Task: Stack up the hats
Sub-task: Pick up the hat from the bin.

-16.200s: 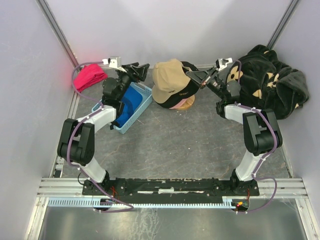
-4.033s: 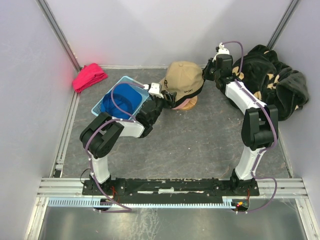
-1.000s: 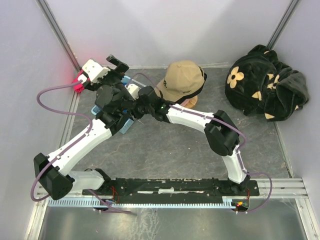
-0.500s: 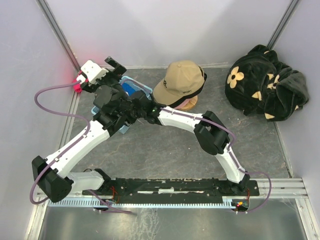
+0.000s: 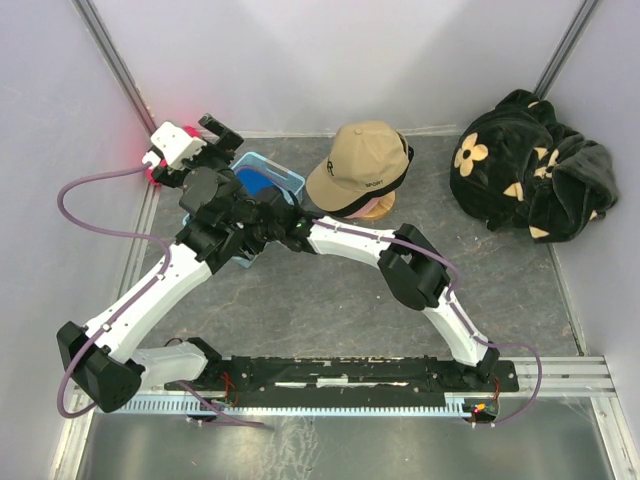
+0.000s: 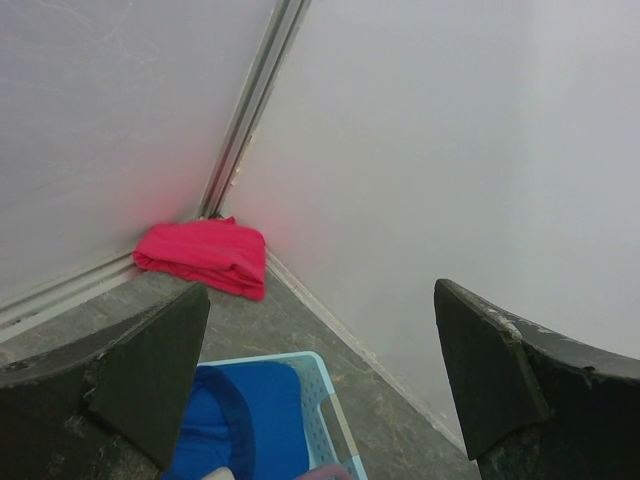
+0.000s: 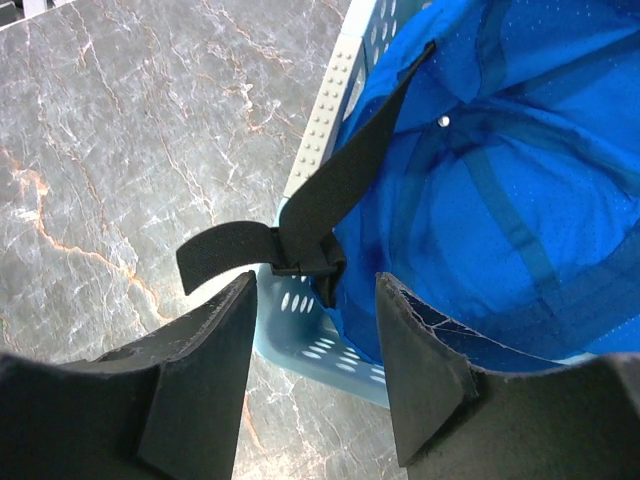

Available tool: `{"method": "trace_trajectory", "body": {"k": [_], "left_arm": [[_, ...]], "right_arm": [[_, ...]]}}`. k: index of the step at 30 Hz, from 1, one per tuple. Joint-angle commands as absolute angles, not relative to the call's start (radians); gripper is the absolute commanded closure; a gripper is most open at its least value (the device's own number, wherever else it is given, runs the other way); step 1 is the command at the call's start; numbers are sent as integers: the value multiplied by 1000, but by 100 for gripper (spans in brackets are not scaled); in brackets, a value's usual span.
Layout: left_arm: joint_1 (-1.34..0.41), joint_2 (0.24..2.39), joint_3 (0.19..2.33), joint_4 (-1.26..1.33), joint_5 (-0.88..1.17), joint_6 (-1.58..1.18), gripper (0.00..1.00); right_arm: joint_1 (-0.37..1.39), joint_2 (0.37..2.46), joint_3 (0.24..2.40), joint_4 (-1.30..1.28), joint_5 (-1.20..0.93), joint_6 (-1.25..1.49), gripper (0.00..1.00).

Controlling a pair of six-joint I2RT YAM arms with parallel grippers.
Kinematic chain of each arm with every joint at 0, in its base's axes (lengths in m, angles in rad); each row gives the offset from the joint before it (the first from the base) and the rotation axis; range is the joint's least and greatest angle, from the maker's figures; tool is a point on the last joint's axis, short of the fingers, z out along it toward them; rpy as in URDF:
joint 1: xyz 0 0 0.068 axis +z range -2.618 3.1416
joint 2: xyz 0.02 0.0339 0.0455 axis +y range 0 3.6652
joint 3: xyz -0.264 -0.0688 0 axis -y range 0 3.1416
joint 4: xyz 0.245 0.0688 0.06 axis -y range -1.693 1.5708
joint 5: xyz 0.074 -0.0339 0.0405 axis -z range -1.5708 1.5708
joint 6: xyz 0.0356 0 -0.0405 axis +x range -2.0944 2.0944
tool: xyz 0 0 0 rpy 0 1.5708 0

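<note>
Several hats sit stacked at the back centre: a tan cap (image 5: 358,163) on top, a black cap (image 5: 388,185) under it, a pink edge (image 5: 366,209) at the bottom. A bright blue cap (image 7: 500,180) lies upside down in a light blue basket (image 7: 322,125), its black strap (image 7: 320,215) hanging over the rim. My right gripper (image 7: 315,370) is open just above the basket's corner, the cap's edge and strap buckle between its fingers, untouched. My left gripper (image 6: 320,390) is open and empty, raised over the basket's far side (image 6: 322,405) and facing the back-left corner.
A red-pink cloth bundle (image 6: 205,257) lies in the back-left corner against the walls. A big black plush fabric with beige flowers (image 5: 530,165) fills the back right. In the top view my two arms cross beside the basket (image 5: 285,180).
My right gripper has slid left to the basket corner and its jaws have spread wider. The left arm has drawn back toward the back-left corner, still open.
</note>
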State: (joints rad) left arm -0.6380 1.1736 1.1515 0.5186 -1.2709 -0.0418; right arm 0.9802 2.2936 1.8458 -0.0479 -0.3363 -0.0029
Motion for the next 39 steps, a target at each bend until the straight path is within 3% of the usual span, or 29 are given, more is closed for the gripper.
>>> {"method": "trace_trajectory", "body": {"k": [1,18,25,32,39], "left_arm": [[-627,1149,1150,492,-1247,-106,0],[-601,1151,1141,458,-1225,-157,0],[-586,1153,1140,444,-1218,-177,0],[-578,1154,1140,438,-1216,-186,0],[-561,1151,1142,436,-1221,-184,0]], "right_arm": [[987,2308,1910,-18,-363,-27,41],[988,2364,1969,17,-387,-35,45],[984,2383,1992,29,-393,-36,61],[980,2379,1998,52,-388,-32,96],[951,2333,2008,114,-392,12,99]]}}
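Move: Just 2 cm to the left of the right hand's point, level with it in height and reach, the blue hat's black strap sticks up over the bin's rim near the close corner. The upturned blue hat's middle is about 8 cm ahead, 3 cm left and 5 cm lower; the beige hat on the stand is roughly 11 cm ahead, 25 cm right and 6 cm higher. From the left hand, the strap lies some 30 cm below, 3 cm back and 5 cm right. Creeping left about 2.5 cm and a little forward over the bin's near rim, the right hand brings its half-open fingers around the black strap and then shuts them almost fully, pinching it between the tips. It bobs less than a centimetre on the way, tilts some 5 degrees, and has just begun to ease forward and up with the strap. ##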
